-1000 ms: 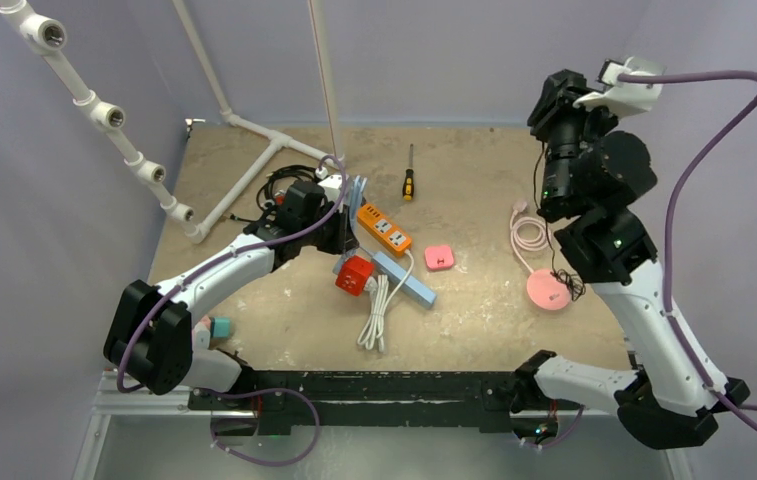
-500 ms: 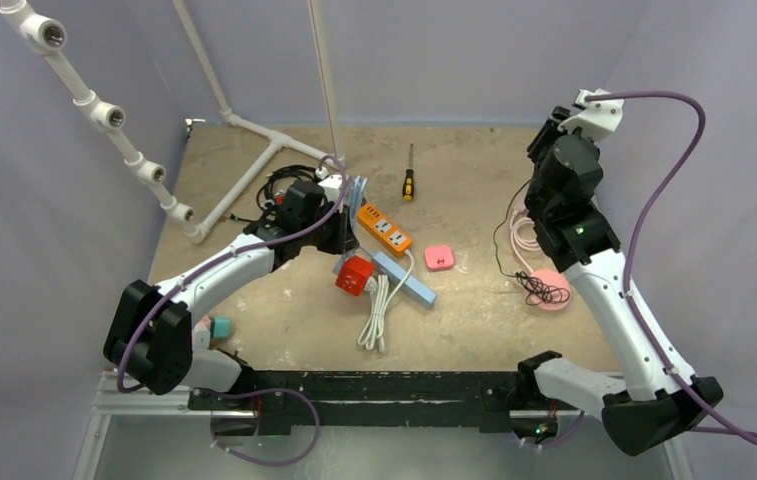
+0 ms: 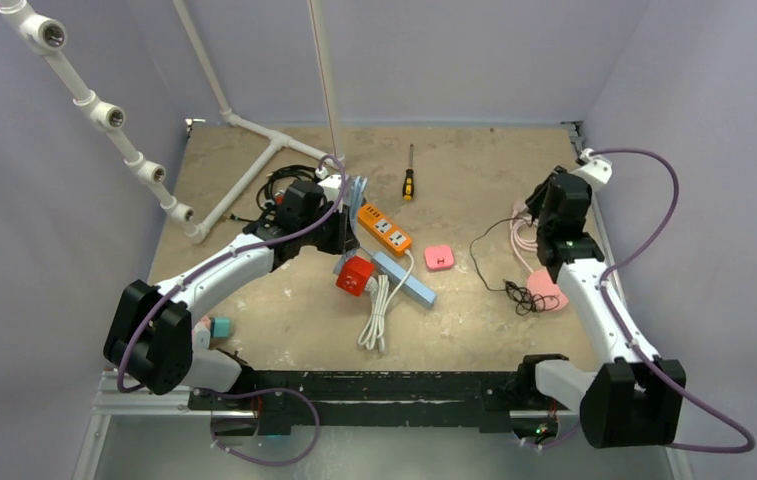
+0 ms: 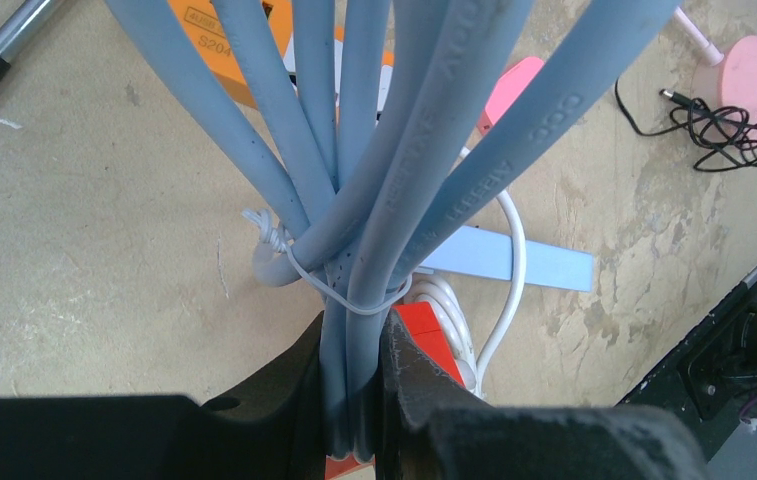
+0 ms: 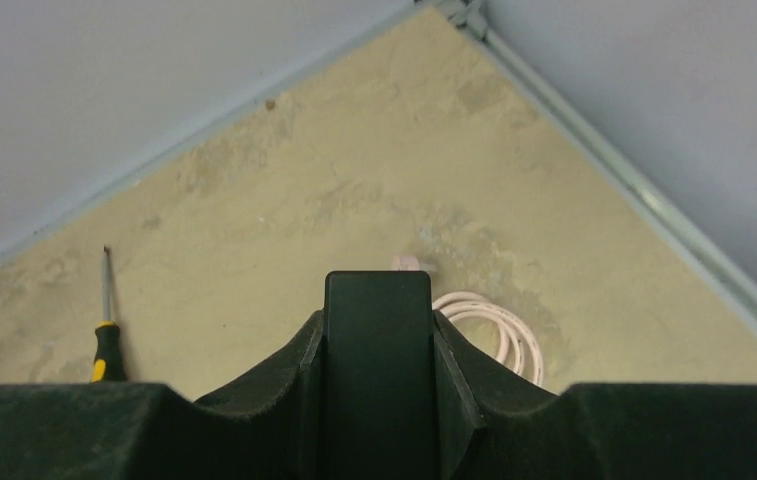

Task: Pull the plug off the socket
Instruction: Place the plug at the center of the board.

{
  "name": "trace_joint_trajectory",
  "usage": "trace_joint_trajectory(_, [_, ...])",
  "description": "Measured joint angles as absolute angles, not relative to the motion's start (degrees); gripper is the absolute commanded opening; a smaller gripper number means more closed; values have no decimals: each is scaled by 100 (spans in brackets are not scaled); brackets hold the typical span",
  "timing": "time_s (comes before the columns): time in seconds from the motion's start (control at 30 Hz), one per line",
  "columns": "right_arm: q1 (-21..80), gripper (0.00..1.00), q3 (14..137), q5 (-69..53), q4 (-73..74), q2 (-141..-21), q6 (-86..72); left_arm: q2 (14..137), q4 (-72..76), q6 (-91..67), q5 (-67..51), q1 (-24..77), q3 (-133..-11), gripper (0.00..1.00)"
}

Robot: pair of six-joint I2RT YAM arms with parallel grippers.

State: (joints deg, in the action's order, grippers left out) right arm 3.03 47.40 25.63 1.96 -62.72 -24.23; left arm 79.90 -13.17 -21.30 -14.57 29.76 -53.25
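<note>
My right gripper [image 3: 552, 205] [image 5: 378, 340] is shut on a black rectangular plug [image 5: 378, 372], well above the table's right side. The plug's thin black cable [image 3: 514, 292] trails loose across the table beside a pink disc [image 3: 546, 290]. The plug touches no socket. An orange socket strip [image 3: 384, 228], a blue strip [image 3: 404, 278] and a red cube socket [image 3: 354, 273] lie mid-table. My left gripper [image 3: 352, 200] [image 4: 354, 330] is shut on a tied bundle of blue-grey cable [image 4: 394, 170] above the red cube [image 4: 424, 335].
A screwdriver [image 3: 408, 178] lies at the back. A coiled pink cable [image 5: 494, 325] sits just beyond the plug. A small pink square [image 3: 439, 257], a white cord [image 3: 376, 315], white pipes [image 3: 254, 165] at the back left and a teal block [image 3: 221, 327] are also there.
The right arm has swung down from high above the table to a lower place above the right side, carrying the black plug; its cable now trails across the table. The left arm has not moved.
</note>
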Motion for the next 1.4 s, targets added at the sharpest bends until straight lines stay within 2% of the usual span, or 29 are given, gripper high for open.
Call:
trace_joint_trajectory(0.17, [-548, 0, 4362, 1317, -78, -6812, -2659, 7990, -1317, -2139, -1479, 2969, -5325, 0])
trace_joint_trajectory(0.3, [-764, 0, 4392, 521, -261, -7463, -2611, 7992, -1317, -2141, -1481, 2969, -5325, 0])
trace_joint_trajectory(0.57, [-746, 13, 4794, -543, -357, -8750, -2285, 7992, -1317, -2141, -1483, 2967, -5325, 0])
trace_joint_trajectory(0.67, [-746, 23, 4908, -714, -445, -8997, -2270, 7992, -1317, -2141, -1483, 2967, -5325, 0])
trace_joint_trajectory(0.77, [-746, 44, 4960, -681, -449, -9091, -2265, 7992, -1317, -2141, -1483, 2967, -5325, 0])
trace_joint_trajectory(0.9, [-746, 60, 5015, -515, -475, -9135, -2268, 7992, -1317, -2141, -1487, 2967, -5325, 0])
trace_joint_trajectory(1.4, [-746, 70, 5022, -226, -521, -8858, -2161, 7992, -1317, -2141, -1529, 2965, -5325, 0])
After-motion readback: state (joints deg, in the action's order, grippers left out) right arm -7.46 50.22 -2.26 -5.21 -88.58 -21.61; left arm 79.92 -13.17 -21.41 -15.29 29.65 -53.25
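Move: The black adapter plug is already in the right hand's grip. The bare spot on the board meant for it lies about 6 cm ahead, 2 cm left and some 16 cm below that hand. The pink plug is about 9 cm ahead and 4 cm right, its pink coil 2 cm ahead and 6 cm right, and the pink socket 4 cm back and 14 cm left, all at board level. From the left hand the spot is roughly 12 cm ahead, 30 cm right and 8 cm below. The black plug is brought down about 15 cm to the board by the right hand, which also works forward some 5 cm towards the bare patch left of the pink plug, drifting slightly right before swinging back left. The wrist tips down and turns counter-clockwise, each nearly 20 degrees; then the fingers spread, let go of the plug and start to rise, about 2 cm. ##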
